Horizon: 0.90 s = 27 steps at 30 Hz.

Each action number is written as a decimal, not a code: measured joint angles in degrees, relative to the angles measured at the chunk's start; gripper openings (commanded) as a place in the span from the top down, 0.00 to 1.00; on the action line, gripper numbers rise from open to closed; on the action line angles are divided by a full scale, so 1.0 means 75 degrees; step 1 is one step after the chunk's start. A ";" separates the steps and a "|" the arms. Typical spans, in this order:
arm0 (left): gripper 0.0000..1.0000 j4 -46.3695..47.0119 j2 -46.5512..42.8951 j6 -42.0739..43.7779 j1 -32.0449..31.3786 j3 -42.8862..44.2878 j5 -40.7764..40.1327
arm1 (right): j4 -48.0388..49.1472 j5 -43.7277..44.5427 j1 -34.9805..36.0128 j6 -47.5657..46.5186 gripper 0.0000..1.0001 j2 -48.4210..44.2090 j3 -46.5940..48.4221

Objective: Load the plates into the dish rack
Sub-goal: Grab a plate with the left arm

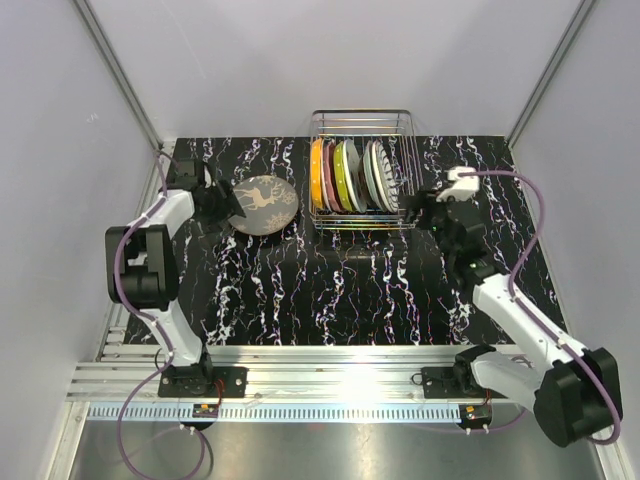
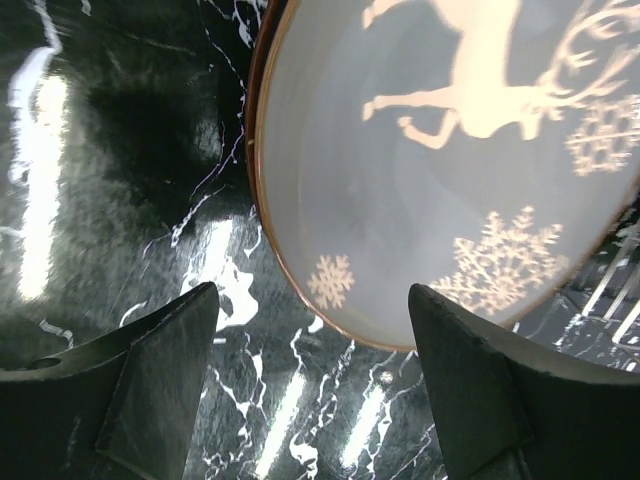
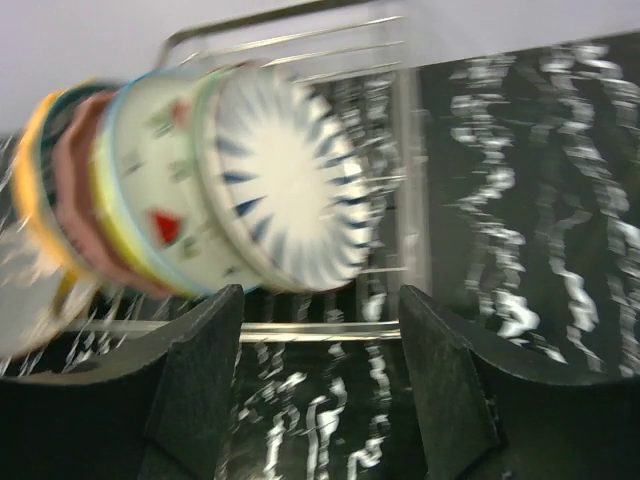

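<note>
The wire dish rack [image 1: 385, 118] stands at the back centre with several plates [image 1: 345, 176] upright in its slots. In the right wrist view they lean in a row, and the nearest is a white plate with blue rays [image 3: 290, 190]. My right gripper [image 3: 320, 296] is open and empty just right of the rack [image 3: 300, 328], also seen from above [image 1: 418, 210]. A grey-brown deer plate [image 1: 265, 205] lies flat on the table left of the rack. My left gripper [image 1: 224, 206] is at its left edge, open, and the plate's rim [image 2: 330, 320] sits just ahead of the fingertips [image 2: 312, 300].
The black marbled table [image 1: 330, 290] is walled in by grey panels on the left, right and back. An aluminium rail [image 1: 330, 365] carrying both arm bases runs along the near edge. The right wrist view is motion-blurred.
</note>
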 measured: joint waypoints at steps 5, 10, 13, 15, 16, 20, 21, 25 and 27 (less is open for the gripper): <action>0.20 0.0192 -0.0898 -0.0044 -0.0003 -0.0329 -0.0117 | 0.0172 0.0533 -0.1495 0.0463 0.29 -0.0501 -0.0871; 0.20 0.0370 -0.1950 -0.0061 -0.0050 -0.0527 -0.0172 | 0.0621 0.0527 -0.2739 0.0778 0.28 -0.0219 -0.1501; 0.20 0.0533 -0.2407 -0.0061 -0.0114 -0.0595 -0.0192 | 0.1215 0.0495 -0.3025 0.0764 0.28 0.0385 -0.1746; 0.20 0.0592 -0.2643 -0.0061 -0.0160 -0.0624 -0.0201 | 0.1384 0.0428 -0.3072 0.0685 0.28 0.0793 -0.1784; 0.20 0.0603 -0.2707 -0.0061 -0.0178 -0.0629 -0.0201 | 0.1527 0.0370 -0.3072 0.0621 0.28 0.0979 -0.1807; 0.19 0.0653 -0.2885 -0.0061 -0.0207 -0.0641 -0.0189 | 0.2229 0.0306 -0.3080 0.0321 0.28 0.1291 -0.1990; 0.19 0.0653 -0.2900 -0.0061 -0.0213 -0.0641 -0.0187 | 0.2401 0.0306 -0.3086 0.0230 0.28 0.1297 -0.2034; 0.19 0.0650 -0.2932 -0.0061 -0.0233 -0.0641 -0.0169 | 0.2535 0.0344 -0.3101 -0.0117 0.29 0.1361 -0.2020; 0.19 0.0653 -0.2938 -0.0064 -0.0236 -0.0641 -0.0119 | 0.2973 0.0323 -0.3101 -0.0160 0.22 0.1501 -0.2203</action>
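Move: The top plate of the small stack, the grey reindeer one, has its middle about 6 cm ahead of the left hand, 6 cm to its right and 4 cm below, its near-left rim close to the fingers. The dish rack's middle is some 31 cm right of that hand and 9 cm ahead, its orange plate about 20 cm right and 8 cm ahead. From the right hand, the reindeer plate is about 36 cm left, 9 cm ahead and 21 cm lower; the rack's middle is roughly 12 cm left, 14 cm ahead and 16 cm lower. The reindeer plate is left on its stack as the left hand, empty with fingers staying wide, rises about 13 cm away from it, tilting so the fingers point more forward. The right hand, also open and empty, sweeps about 16 cm right, away from the rack, turning clockwise, and sinks some 11 cm. ##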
